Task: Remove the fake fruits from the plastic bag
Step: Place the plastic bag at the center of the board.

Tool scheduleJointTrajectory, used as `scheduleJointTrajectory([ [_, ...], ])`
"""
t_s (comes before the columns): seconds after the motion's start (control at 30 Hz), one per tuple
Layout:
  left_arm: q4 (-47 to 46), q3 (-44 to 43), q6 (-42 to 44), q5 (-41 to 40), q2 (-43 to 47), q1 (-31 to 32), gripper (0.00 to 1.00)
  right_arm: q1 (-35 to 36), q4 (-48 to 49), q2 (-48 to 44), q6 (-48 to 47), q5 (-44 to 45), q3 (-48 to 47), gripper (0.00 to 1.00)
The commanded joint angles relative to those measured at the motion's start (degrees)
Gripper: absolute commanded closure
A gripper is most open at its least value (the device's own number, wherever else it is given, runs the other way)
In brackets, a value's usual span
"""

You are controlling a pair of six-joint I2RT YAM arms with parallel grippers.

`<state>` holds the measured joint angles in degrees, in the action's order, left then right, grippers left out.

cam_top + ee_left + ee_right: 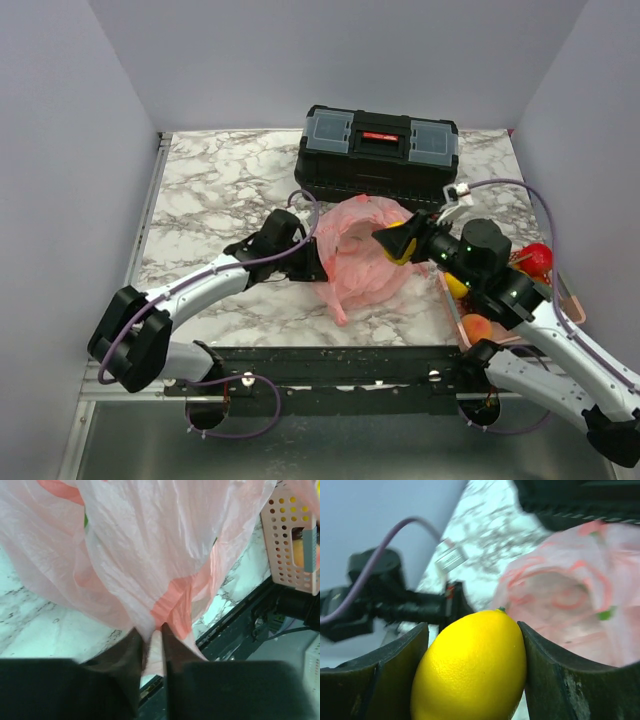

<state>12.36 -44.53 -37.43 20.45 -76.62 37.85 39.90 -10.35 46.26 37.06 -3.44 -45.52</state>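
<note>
The pink plastic bag [362, 255] lies crumpled on the marble table, its mouth facing up. My left gripper [318, 262] is at the bag's left edge. In the left wrist view its fingers [154, 629] stand almost together, with a fold of the bag [150, 555] pinched between them. My right gripper [398, 240] hovers over the bag's right side, shut on a yellow lemon-shaped fake fruit [472, 670]. A small green patch [605, 614] shows through the bag's film [570, 600]. Anything else inside the bag is hidden.
A black toolbox [378, 150] stands just behind the bag. At the right, under my right arm, sits a rigid pink slotted basket [565, 300] holding a red fruit [537, 258], a yellow one [455, 285] and an orange one [478, 328]. A black rail [330, 365] runs along the near edge.
</note>
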Motion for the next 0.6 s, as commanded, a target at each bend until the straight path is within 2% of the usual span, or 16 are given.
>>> scheduleJointTrajectory([
  [0.0,2.8,-1.0,1.6,-2.2,3.5,-0.1,0.71,0.1,-13.0,-1.7,-3.2,23.4,-1.2,0.97],
  [0.1,3.7,-0.3,2.1,-3.2,5.9,-0.1,0.46,0.1,-15.1,-3.5,-1.6,31.9,-0.1,0.97],
  [0.13,4.2,-0.3,2.3,-3.7,6.7,-0.1,0.42,0.1,-16.1,-3.9,-0.4,34.1,0.0,0.97],
  [0.33,8.6,-1.8,4.3,-6.9,12.1,-0.2,0.35,0.0,-25.9,-2.7,11.7,50.0,0.1,0.99],
  [0.57,14.7,-5.2,7.0,-12.4,20.2,-0.3,0.30,-3.2,-40.7,2.5,29.6,55.8,-1.4,0.99],
])
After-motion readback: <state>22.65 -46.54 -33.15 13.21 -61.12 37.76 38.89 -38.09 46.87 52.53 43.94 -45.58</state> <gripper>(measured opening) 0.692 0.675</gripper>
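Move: Roughly 37 cm to the right of the right hand, 6 cm nearer the base and 24 cm lower, lies the middle of the fruit basket; that hand already holds the yellow fruit. The plastic bag is about 6 cm ahead of this hand, 3 cm to its left and 22 cm down. From the left hand, with its fingers just parting at the bag's edge, the bag's middle is some 7 cm ahead, 12 cm to the right and 6 cm below. Sweeping right by about 16 cm and sinking some 8 cm, the right hand carries the yellow fruit away from the bag towards the basket, turning clockwise by roughly 50 degrees and keeping its grip. The left fingers open wide and let go of the bag, and that hand backs off upward, about 6 cm, and some 3 cm to its left. ##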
